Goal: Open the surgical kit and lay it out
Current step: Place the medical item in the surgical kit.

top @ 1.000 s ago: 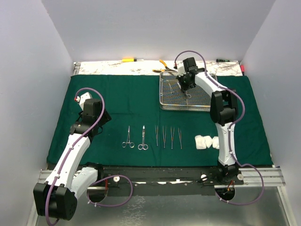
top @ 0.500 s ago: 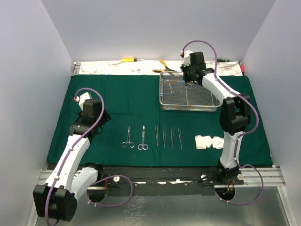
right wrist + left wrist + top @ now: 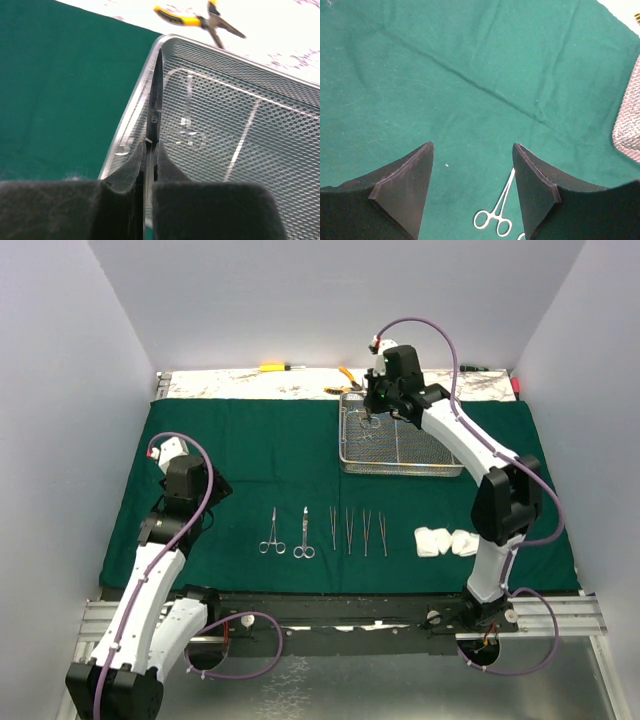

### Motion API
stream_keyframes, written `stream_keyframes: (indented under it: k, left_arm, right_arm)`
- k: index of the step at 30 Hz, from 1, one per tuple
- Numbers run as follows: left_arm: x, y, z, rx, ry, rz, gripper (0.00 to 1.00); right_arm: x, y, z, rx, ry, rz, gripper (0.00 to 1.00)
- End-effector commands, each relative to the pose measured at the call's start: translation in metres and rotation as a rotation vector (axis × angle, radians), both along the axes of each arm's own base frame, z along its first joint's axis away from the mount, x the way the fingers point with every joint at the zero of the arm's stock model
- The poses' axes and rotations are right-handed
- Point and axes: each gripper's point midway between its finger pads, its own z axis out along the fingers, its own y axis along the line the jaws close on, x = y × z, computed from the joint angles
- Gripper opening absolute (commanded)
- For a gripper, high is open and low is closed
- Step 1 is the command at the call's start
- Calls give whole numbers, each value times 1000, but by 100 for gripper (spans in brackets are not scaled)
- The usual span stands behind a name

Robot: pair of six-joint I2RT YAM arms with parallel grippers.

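The dark green cloth (image 3: 260,450) lies spread flat over the table. The wire-mesh tray (image 3: 400,466) stands on it at the back right. My right gripper (image 3: 374,408) hangs over the tray's far left corner. In the right wrist view the right gripper (image 3: 151,142) is shut on a slim steel scissor-like instrument (image 3: 156,95), seen edge-on above the tray rim (image 3: 131,117). A clamp, a pair of scissors (image 3: 271,532) (image 3: 304,535), several tweezers (image 3: 357,530) and white gauze rolls (image 3: 445,540) lie in a row near the front. My left gripper (image 3: 473,145) is open above bare cloth, with a clamp (image 3: 499,210) below it.
Yellow-handled pliers (image 3: 347,375) (image 3: 190,17) and a yellow-handled screwdriver (image 3: 272,367) lie on the pale strip of table behind the cloth. White walls close in the left, right and back sides. The tray's corner (image 3: 627,120) shows at the right edge of the left wrist view.
My right gripper has risen from the tray's inside and swung left to its far left corner, with the steel instrument in it. The left arm has shifted slightly left and nearer.
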Motion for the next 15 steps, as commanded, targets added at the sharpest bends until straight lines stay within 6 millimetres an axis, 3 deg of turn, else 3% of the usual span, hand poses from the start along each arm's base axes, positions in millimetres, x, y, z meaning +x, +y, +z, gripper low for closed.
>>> stream_keyframes:
  k: [1,7,15]
  left_arm:
    - [-7,-1,19,-29,-72,-2,65]
    - [-21,2,68,-68,-208,13,65]
    - [-52,14,116,-60,-323,42,65]
  right_arm:
    - [-33,40,47,153,2,-26,1]
    - [-95,114,39,364,103,-27,1]
    - [-167,216,-21,520,223,-76,1]
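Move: The right hand already holds the scissors above the tray's left part. Its goal, the bare cloth left of the clamp, lies roughly 29 cm back, 31 cm left and 18 cm down; the clamp is 28 back and 24 left, the laid scissors 28 back and 16 left, and the tray's middle about 9 cm right, 1 ahead. From the left hand that bare spot is some 7 cm back, 5 right. The right hand sweeps the held scissors off from over the tray, some 17 cm left and 16 cm back towards the bare cloth beyond the clamp, arching up about 5 cm and then sinking to just under its starting height, while the wrist rolls its left side up about 20 degrees, the fingertips tip down a little and the shut fingers keep their pinch. The left hand, empty and open, clears upward by about 10 cm and draws back about 3 cm, its fingers tilting up some 15 degrees. ##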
